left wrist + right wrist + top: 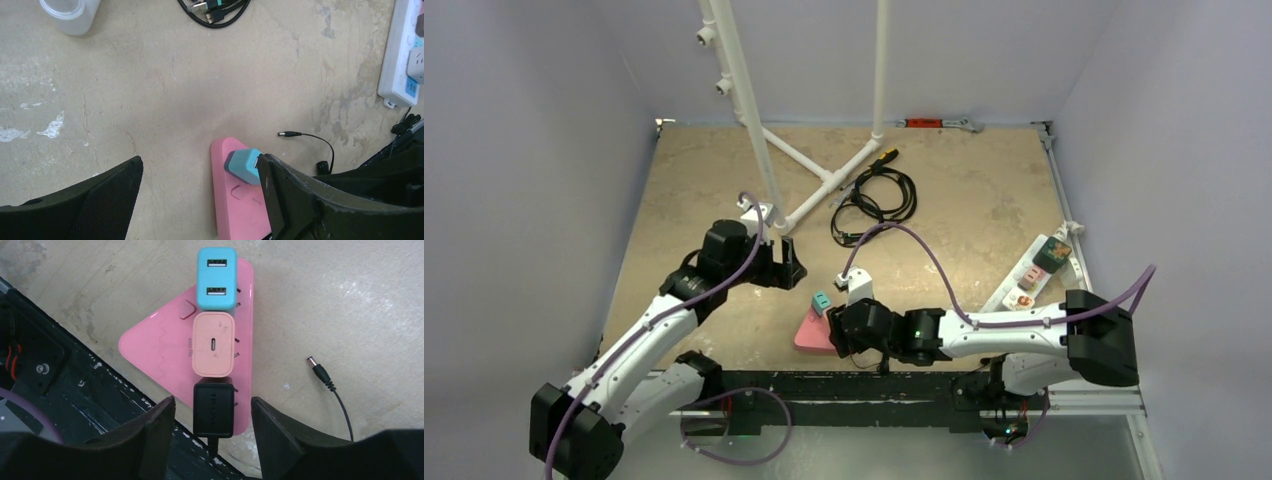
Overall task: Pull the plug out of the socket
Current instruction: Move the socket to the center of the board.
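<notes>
A pink triangular socket (pixel 807 335) (pixel 160 347) (pixel 240 205) lies flat at the table's near edge. Three plugs stand in it in a row: a teal USB plug (pixel 216 277) (pixel 244 166) (pixel 821 301), a peach plug (pixel 214 344) and a black plug (pixel 214 412) with its cord at the near end. My right gripper (pixel 212 401) hangs over the socket, open, one finger on each side of the black plug with a gap on both sides. My left gripper (pixel 200 159) (pixel 789 268) is open, to the left of the socket, its right finger (pixel 300 200) beside the teal plug.
A white power strip (pixel 1034 270) (pixel 402 55) with plugs lies at the right. The black cord's barrel tip (pixel 320 371) (pixel 290 134) rests loose on the table. A coiled black cable (pixel 874 195) and a white pipe frame (pixel 809 195) sit further back. A black rail (pixel 854 385) runs along the near edge.
</notes>
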### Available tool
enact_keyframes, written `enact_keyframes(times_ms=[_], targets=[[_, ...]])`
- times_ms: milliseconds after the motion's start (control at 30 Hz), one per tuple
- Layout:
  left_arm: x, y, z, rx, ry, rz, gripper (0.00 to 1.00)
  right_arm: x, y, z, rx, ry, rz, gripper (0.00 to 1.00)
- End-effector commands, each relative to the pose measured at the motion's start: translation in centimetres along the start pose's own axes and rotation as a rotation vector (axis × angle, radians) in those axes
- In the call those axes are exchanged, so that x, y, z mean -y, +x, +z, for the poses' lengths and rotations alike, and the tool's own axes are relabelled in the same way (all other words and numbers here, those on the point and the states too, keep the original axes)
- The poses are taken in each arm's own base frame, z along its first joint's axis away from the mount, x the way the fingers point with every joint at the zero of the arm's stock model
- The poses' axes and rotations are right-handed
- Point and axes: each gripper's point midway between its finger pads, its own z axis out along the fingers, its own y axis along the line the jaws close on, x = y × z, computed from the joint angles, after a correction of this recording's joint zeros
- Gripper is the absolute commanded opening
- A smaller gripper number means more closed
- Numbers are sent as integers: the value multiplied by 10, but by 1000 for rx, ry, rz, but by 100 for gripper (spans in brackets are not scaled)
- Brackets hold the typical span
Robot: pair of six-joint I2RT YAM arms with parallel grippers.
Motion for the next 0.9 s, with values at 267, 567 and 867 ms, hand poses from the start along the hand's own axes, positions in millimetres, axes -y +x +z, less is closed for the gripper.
enact_keyframes(times_ms=[267, 567, 867], targets=[[11, 25, 22, -128, 63, -26, 85, 2, -3, 10, 60, 89, 96, 34], [40, 50, 40, -260, 252, -25, 85, 46, 1, -4, 90, 230, 182, 13], [53, 84, 55, -406, 325, -64, 85, 59, -10, -6, 132, 217, 208, 13]])
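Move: Just beneath the right hand, straight under its fingertips and some 3 cm down, stands the black plug on the pink socket. The peach plug is about 2 cm ahead and 2 cm left of the black plug, the blue plug about 4 cm ahead and 4 cm left of it. From the left hand, the pink socket's middle lies roughly 9 cm back, 4 cm to the right and 11 cm below, its blue plug 6 cm back, 5 cm right and 8 cm below. Sinking about 1.5 cm, the right hand closes its fingers on the black plug, then, keeping that grip, drags plug and socket some 5 cm right and a little forward, turning clockwise about 15 degrees. The open left hand descends some 7 cm while moving right and somewhat back towards the socket, tipping down and turning clockwise, without touching it. ##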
